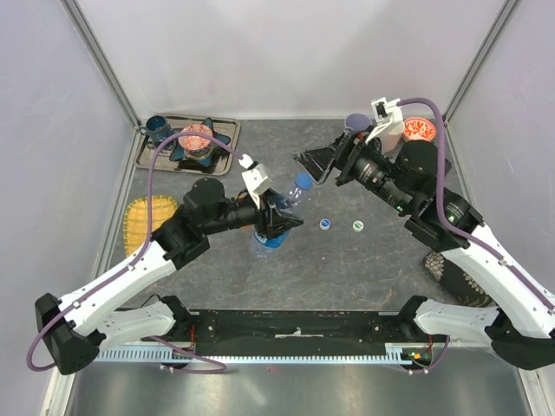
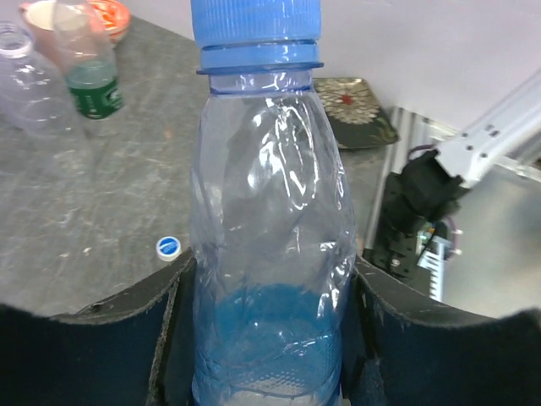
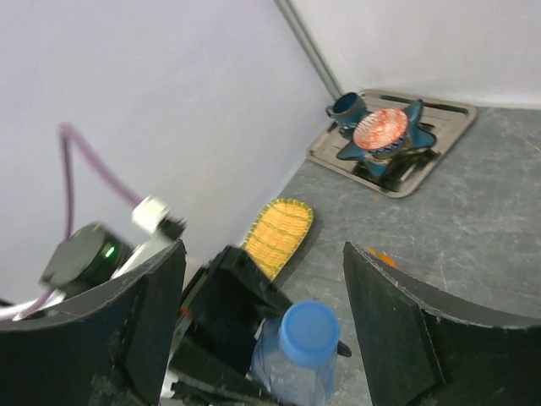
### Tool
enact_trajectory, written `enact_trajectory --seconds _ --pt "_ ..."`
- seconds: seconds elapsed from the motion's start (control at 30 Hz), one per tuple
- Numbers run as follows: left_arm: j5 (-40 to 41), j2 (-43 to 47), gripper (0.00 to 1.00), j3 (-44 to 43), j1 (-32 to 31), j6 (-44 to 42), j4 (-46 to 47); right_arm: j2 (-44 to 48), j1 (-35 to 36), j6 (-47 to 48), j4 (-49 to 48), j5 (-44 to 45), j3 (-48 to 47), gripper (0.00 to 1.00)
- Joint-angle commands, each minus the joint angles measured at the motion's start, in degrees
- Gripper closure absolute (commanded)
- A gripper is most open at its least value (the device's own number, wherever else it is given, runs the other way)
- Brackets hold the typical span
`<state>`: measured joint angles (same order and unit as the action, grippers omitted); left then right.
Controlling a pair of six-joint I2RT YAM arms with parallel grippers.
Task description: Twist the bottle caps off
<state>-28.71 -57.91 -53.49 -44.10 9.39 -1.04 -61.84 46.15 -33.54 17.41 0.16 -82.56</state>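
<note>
A blue-tinted bottle (image 1: 279, 227) is held tilted above the table's middle, its blue cap (image 1: 303, 182) screwed on. My left gripper (image 1: 276, 221) is shut on its lower body; in the left wrist view the bottle (image 2: 270, 211) fills the gap between both pads (image 2: 101, 347). My right gripper (image 1: 314, 166) hangs open just beyond and above the cap, not touching it. In the right wrist view the cap (image 3: 309, 331) shows low between the spread fingers (image 3: 397, 321). Two clear bottles (image 2: 84, 68) stand at the far side, one with a green label.
Two loose caps (image 1: 325, 224) (image 1: 356, 226) lie right of the held bottle. A metal tray (image 1: 227, 130) with a cup and star-shaped dish sits back left, a yellow woven mat (image 1: 147, 221) at the left wall. A lilac cup (image 1: 355, 123) and a bowl (image 1: 419, 130) stand back right.
</note>
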Motion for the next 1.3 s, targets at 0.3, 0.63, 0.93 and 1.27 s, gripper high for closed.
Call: enact_trajectory --seconds 0.3,0.63,0.93,1.27 --pt "38.72 2.01 0.55 -0.38 -11.54 -12.81 0.78 -5.83 0.17 -4.87 4.48 8.19 -1.72 0.27" --pt "40.31 1.84 0.55 -0.29 -11.89 -13.25 0.86 -7.5 1.31 -4.61 3.69 6.43 -1.72 0.29" --pt "39.96 1.84 0.55 -0.29 -12.15 -13.25 0.78 -8.29 1.66 -4.34 2.63 6.17 -1.11 0.38" --pt "39.96 2.45 0.55 -0.03 -12.33 -13.08 0.42 -8.29 1.66 -4.25 1.66 6.08 0.38 0.56"
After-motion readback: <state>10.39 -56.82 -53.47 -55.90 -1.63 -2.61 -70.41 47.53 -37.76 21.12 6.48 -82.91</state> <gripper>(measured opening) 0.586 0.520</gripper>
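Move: The right hand is open above the blue cap of the bottle in the left hand; that cap lies roughly 1 cm ahead of it, level sideways and 7 cm below. On the table, some 45 cm below the right hand, a loose blue cap lies about 8 cm ahead and 7 cm right, a loose green cap 8 cm ahead and 17 cm right, and the orange bottle 8 cm ahead and 17 cm left. From the left hand, the blue cap is about 5 cm ahead, 2 cm right and 9 cm above. Keeping its grip round the blue bottle, the left hand swings it some 25 degrees counter-clockwise while carrying it forward about 4 cm and a little left, tilting its top slightly back, then holds it still. Meanwhile the right hand comes down about 6 cm and forward 4 cm onto the cap, tipping its fingers down some 10 degrees, then eases left with a last bit of sinking as its fingers narrow from wide open until they straddle the cap; a firm squeeze isn't yet to be seen. ##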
